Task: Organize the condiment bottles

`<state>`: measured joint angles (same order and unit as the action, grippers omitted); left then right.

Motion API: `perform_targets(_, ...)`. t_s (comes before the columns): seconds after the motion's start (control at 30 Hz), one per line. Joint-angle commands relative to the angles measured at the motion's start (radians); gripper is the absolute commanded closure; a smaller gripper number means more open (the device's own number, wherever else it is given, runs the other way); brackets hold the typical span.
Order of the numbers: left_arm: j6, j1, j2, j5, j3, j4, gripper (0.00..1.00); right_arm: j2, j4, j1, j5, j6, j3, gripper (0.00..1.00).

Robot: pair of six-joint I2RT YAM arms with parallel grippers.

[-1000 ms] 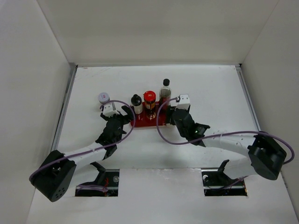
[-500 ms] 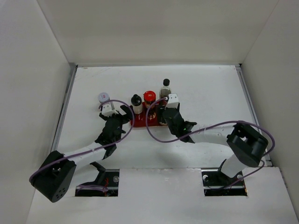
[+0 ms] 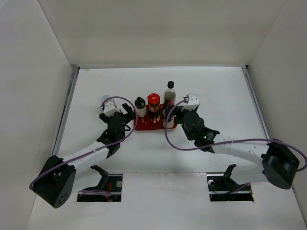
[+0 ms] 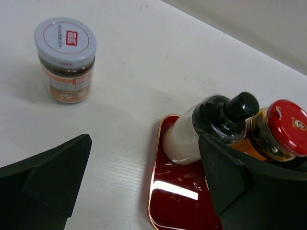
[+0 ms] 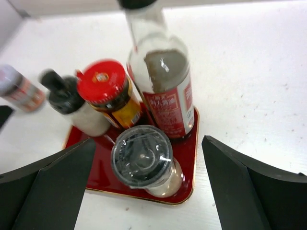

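Note:
On the red tray (image 3: pixel 146 126) stand the white black-capped bottle (image 3: pixel 140 106), the red-lidded brown jar (image 3: pixel 153 101) and the tall clear bottle (image 3: pixel 170 92). A short jar with a clear-wrapped lid (image 5: pixel 142 155) is at the tray's (image 5: pixel 188 158) front right corner. My right gripper (image 5: pixel 148 191) is open, its fingers wide on either side of this jar, not touching it. A grey-lidded jar (image 4: pixel 65 57) is on the table left of the tray (image 4: pixel 168 196), largely hidden behind my left wrist in the top view. My left gripper (image 4: pixel 144 182) is open over the tray's left edge.
White walls enclose the table on the left, back and right. The grey-lidded jar (image 3: pixel 104 98) is near the left side. Purple cables loop over both arms near the tray. The white bottle (image 4: pixel 184 141) and red-lidded jar (image 4: pixel 285 127) crowd my left gripper's right finger.
My right gripper has opened and let go of the short jar, which now stands on the tray. The left gripper has crept forward toward the grey-lidded jar.

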<state>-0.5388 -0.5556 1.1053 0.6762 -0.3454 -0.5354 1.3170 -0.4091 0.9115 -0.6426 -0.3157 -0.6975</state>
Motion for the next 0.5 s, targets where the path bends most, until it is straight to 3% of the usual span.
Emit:
perform_targets(0.0,-0.009,0.021,-0.033,0.066,-0.121,0.147,0.03,-0.129,-0.054,0.007,-0.035,-0.026,0.084,0.0)
perform_targets(0.2,-0.009,0.134,0.002,0.06,-0.289,0.389,0.03,-0.274,-0.047,-0.023,-0.028,-0.106,0.239,0.0)
perform_targets(0.47,-0.003,0.334,0.195,-0.042,-0.405,0.407,0.03,-0.298,-0.08,-0.03,0.084,-0.152,0.271,0.0)
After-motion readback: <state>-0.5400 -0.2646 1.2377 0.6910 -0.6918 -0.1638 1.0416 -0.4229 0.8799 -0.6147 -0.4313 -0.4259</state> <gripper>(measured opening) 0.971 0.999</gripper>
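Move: The grey-lidded jar stands about 10 cm ahead of the empty left hand, 7 cm to its left and 9 cm below. Right of that hand, on the tray, the black-capped bottle is some 7 cm ahead and 9 cm right; the red-lidded jar is about 8 cm ahead and 16 cm right. From the right hand the grey-lidded jar lies some 35 cm left and 11 cm ahead, and the dark-lidded shaker just 3 cm left, 2 cm ahead, 11 cm below. Leftward and forward, the left hand swings about 9 cm left and 5 cm ahead towards the grey-lidded jar, rising 5 cm before it starts to sink, fingers staying wide open while the wrist turns some 15 degrees counter-clockwise and tips slightly down. The open right hand draws back and to the right from the dark-lidded shaker, rising briefly, then sinking. ##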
